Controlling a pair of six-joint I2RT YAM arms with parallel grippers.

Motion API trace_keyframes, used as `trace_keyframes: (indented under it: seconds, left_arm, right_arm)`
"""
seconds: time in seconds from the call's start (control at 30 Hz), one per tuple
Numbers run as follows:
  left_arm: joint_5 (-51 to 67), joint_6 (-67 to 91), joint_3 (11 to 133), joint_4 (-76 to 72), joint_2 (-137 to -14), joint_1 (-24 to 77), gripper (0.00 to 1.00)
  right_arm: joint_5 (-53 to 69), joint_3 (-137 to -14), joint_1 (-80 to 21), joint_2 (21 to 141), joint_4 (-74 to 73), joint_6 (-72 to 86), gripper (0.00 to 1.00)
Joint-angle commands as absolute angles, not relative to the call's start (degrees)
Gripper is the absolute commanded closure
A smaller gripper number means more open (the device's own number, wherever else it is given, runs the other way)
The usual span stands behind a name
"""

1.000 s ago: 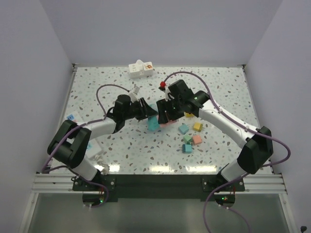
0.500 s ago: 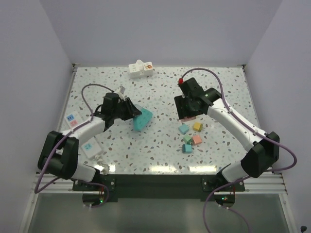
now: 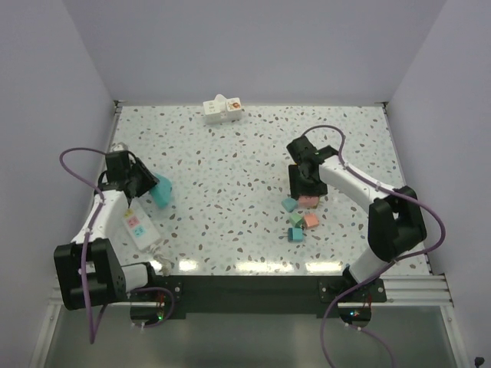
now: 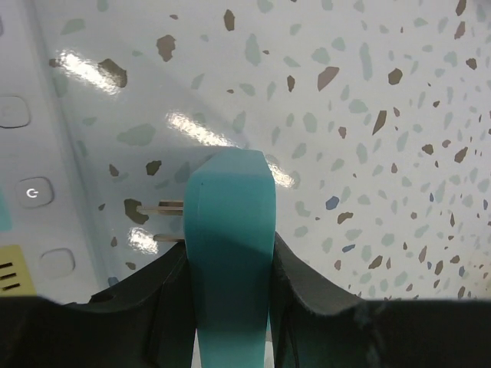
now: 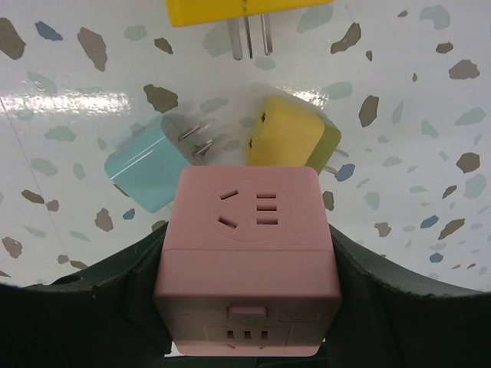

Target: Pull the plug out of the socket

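The teal plug (image 3: 162, 192) is clamped in my left gripper (image 3: 146, 186) at the table's left side, free of the socket. In the left wrist view the plug (image 4: 230, 230) fills the gap between the black fingers (image 4: 314, 284), its two metal prongs (image 4: 163, 207) pointing left just above the table. The pink cube socket (image 3: 308, 201) sits in my right gripper (image 3: 301, 184) at the right centre. The right wrist view shows the socket (image 5: 247, 253) squeezed between both fingers, its outlet face up with nothing plugged in.
A white power strip (image 3: 138, 227) lies beside the left gripper and shows as (image 4: 31, 192). Loose small adapters lie under the socket: light teal (image 5: 149, 172), yellow (image 5: 288, 138), another yellow (image 5: 238, 9). A white socket block (image 3: 222, 109) rests at the back edge.
The arms have drawn apart from the table's middle. The left one carried the teal plug to the far left; the right one carried the pink socket right and nearer, over the loose adapters.
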State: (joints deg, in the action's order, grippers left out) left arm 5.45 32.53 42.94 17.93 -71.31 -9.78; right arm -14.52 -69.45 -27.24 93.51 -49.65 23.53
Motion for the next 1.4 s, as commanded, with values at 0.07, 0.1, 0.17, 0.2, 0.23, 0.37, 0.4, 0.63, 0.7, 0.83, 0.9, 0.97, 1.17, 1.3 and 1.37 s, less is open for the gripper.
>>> trace_keyframes:
  seconds: [0.07, 0.1, 0.17, 0.2, 0.23, 0.37, 0.4, 0.63, 0.7, 0.83, 0.9, 0.97, 1.17, 1.3, 1.37]
  left_arm:
    - [1.1, 29.3, 42.1, 22.9, -70.5, -14.4, 1.0]
    - [1.2, 29.0, 41.9, 22.8, -70.6, -14.8, 1.0]
    - [1.1, 28.7, 42.1, 22.8, -71.0, -16.3, 1.0]
    - [1.1, 28.5, 42.2, 22.8, -71.0, -16.8, 0.9]
    - [1.1, 28.4, 42.4, 22.9, -71.2, -17.5, 0.84]
    - [0.9, 28.9, 43.9, 23.2, -72.4, -18.0, 0.49]
    - [0.9, 29.0, 44.0, 23.1, -72.6, -18.1, 0.38]
    - [3.4, 29.1, 45.6, 24.4, -72.0, -18.2, 0.07]
    - [3.8, 29.2, 46.4, 25.2, -70.9, -18.1, 0.0]
    - [4.0, 29.8, 48.4, 26.8, -68.1, -18.0, 0.0]
    - [4.0, 29.8, 49.7, 28.1, -67.5, -18.1, 0.0]
    - [2.5, 30.1, 51.0, 30.3, -67.0, -18.1, 0.0]
    - [-3.3, 31.7, 52.6, 36.0, -65.5, -18.2, 0.0]
    - [5.4, 33.6, 49.5, 33.0, -61.1, -18.0, 0.0]
    - [11.6, 34.4, 47.4, 29.5, -57.7, -18.0, 0.0]
  right_arm:
    - [-14.3, -67.0, -26.5, 92.6, -47.1, 26.6, 0.83]
    - [-14.1, -66.9, -26.5, 92.5, -46.9, 26.5, 0.75]
    - [-13.8, -67.3, -26.4, 92.0, -47.4, 26.5, 0.46]
    - [-13.6, -67.7, -26.4, 91.6, -47.8, 26.4, 0.39]
    - [-13.5, -67.9, -26.4, 91.0, -48.1, 26.4, 0.32]
    - [-14.3, -72.5, -26.3, 88.3, -51.2, 25.8, 0.09]
    - [-14.8, -73.6, -26.3, 88.2, -53.2, 25.8, 0.02]
    - [-17.5, -83.2, -26.1, 85.5, -57.9, 24.7, 0.01]
    - [-16.5, -87.7, -26.1, 86.4, -57.2, 23.9, 0.02]
    - [-12.3, -96.2, -26.2, 93.1, -53.8, 20.9, 0.02]
    - [-9.9, -98.5, -26.2, 95.9, -49.8, 20.4, 0.02]
    - [-9.4, -102.0, -26.2, 100.3, -46.9, 20.3, 0.02]
    - [-4.2, -112.6, -26.5, 114.3, -35.6, 18.4, 0.02]
    - [-2.6, -118.6, -26.8, 123.4, -24.5, 17.8, 0.02]
    - [-3.0, -123.4, -27.5, 127.5, -21.5, 15.8, 0.02]
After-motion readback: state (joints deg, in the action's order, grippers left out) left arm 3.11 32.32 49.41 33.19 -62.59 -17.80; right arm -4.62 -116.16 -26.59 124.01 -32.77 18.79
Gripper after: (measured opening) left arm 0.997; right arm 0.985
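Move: The left hand holds the teal socket, with the white power strip's middle about 9 cm to its left, 8 cm back and 6 cm below. The right hand holds the pink socket some 4 cm over the table spot roughly 1 cm back; the teal plug lies 4 cm left and 3 cm back, the yellow plug 3 cm right and 1 cm back, the yellow socket 4 cm ahead and 2 cm left, the white socket block about 26 cm ahead and 24 cm left. The left hand carries the teal socket about 5 cm left and slightly back to the power strip's right edge, dips and opens wide to let go, then rises some 7 cm clear. Meanwhile the right hand lowers the pink socket a little onto the table between the plugs and opens, then lifts steeply and sweeps forward and left towards the white socket block, sinking again late while the fingers tilt further forward. ##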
